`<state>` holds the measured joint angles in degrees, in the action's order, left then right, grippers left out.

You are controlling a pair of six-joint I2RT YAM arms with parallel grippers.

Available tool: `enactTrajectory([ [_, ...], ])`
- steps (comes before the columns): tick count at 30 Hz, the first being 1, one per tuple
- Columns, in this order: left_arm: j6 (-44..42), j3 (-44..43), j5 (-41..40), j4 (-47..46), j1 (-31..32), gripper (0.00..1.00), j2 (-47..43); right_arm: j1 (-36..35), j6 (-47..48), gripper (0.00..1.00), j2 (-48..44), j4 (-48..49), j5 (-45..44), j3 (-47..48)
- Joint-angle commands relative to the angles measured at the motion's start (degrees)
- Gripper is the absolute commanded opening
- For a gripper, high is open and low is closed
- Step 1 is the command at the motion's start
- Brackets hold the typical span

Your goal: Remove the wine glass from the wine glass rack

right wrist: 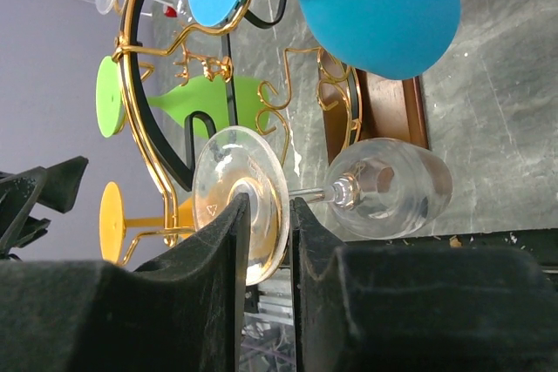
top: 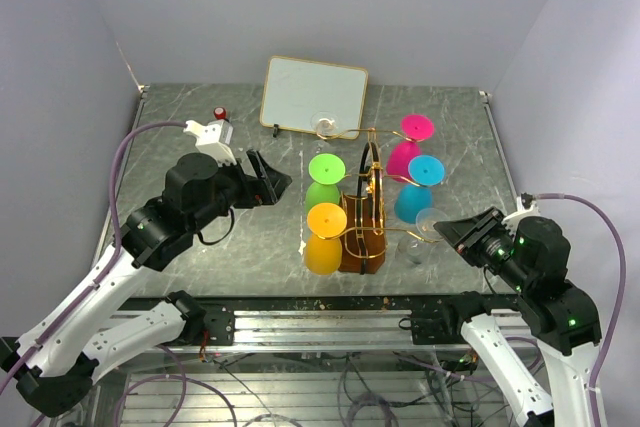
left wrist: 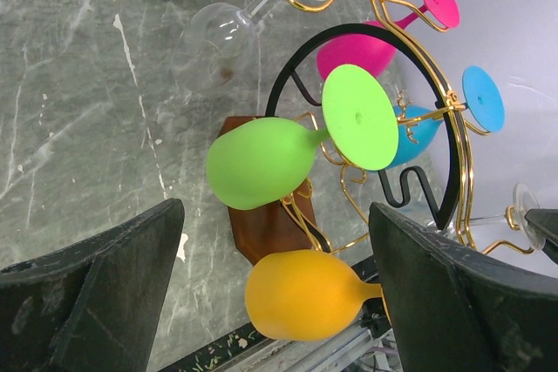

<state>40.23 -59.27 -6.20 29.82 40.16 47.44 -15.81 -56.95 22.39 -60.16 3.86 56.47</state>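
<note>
The wine glass rack [top: 362,239] is a brown wooden stand with gold wire arms [right wrist: 139,67] in the middle of the table. A clear wine glass [top: 420,239] hangs upside down on its near right arm. My right gripper [right wrist: 268,211] is shut on that glass's round foot [right wrist: 228,182], one finger on each face of the disc, with the bowl [right wrist: 391,187] below. My left gripper [top: 270,179] hovers left of the rack, open, its fingers [left wrist: 105,294] wide apart with nothing between them.
Green [top: 324,185], orange [top: 324,237], pink [top: 408,147] and blue [top: 416,193] glasses hang on the rack, plus another clear one [top: 325,125] at the back. A white framed board [top: 315,95] stands behind. A small red-capped item [top: 219,112] sits at the back left.
</note>
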Motion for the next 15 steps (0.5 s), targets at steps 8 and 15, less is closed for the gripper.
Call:
enactTrajectory([
  [8,0.2,-2.3,2.0,-1.9,-0.5,0.97,-0.1,0.2,3.4,0.35,0.7,-2.3,-2.8,0.4],
  [15,0.3,-2.4,2.0,-1.8,-0.5,0.96,-0.5,0.2,4.7,0.44,0.8,-1.2,-4.0,-0.1],
])
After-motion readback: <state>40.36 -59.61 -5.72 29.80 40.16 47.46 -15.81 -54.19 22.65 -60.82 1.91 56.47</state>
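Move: The right hand has its fingers around the foot of the clear wine glass, which hangs upside down on the rack; its middle lies roughly 2 cm left, level fore and aft, 6 cm below. The blue glass hangs about 10 cm farther ahead and 3 cm left, the orange one 19 cm left and 1 cm ahead, both middles 6 cm below. From the left hand, the clear glass is some 26 cm right, 8 cm back, 10 cm below. The right fingers open at the clear glass's foot, easing their pinch, while the hand drifts 1 cm right and down. ##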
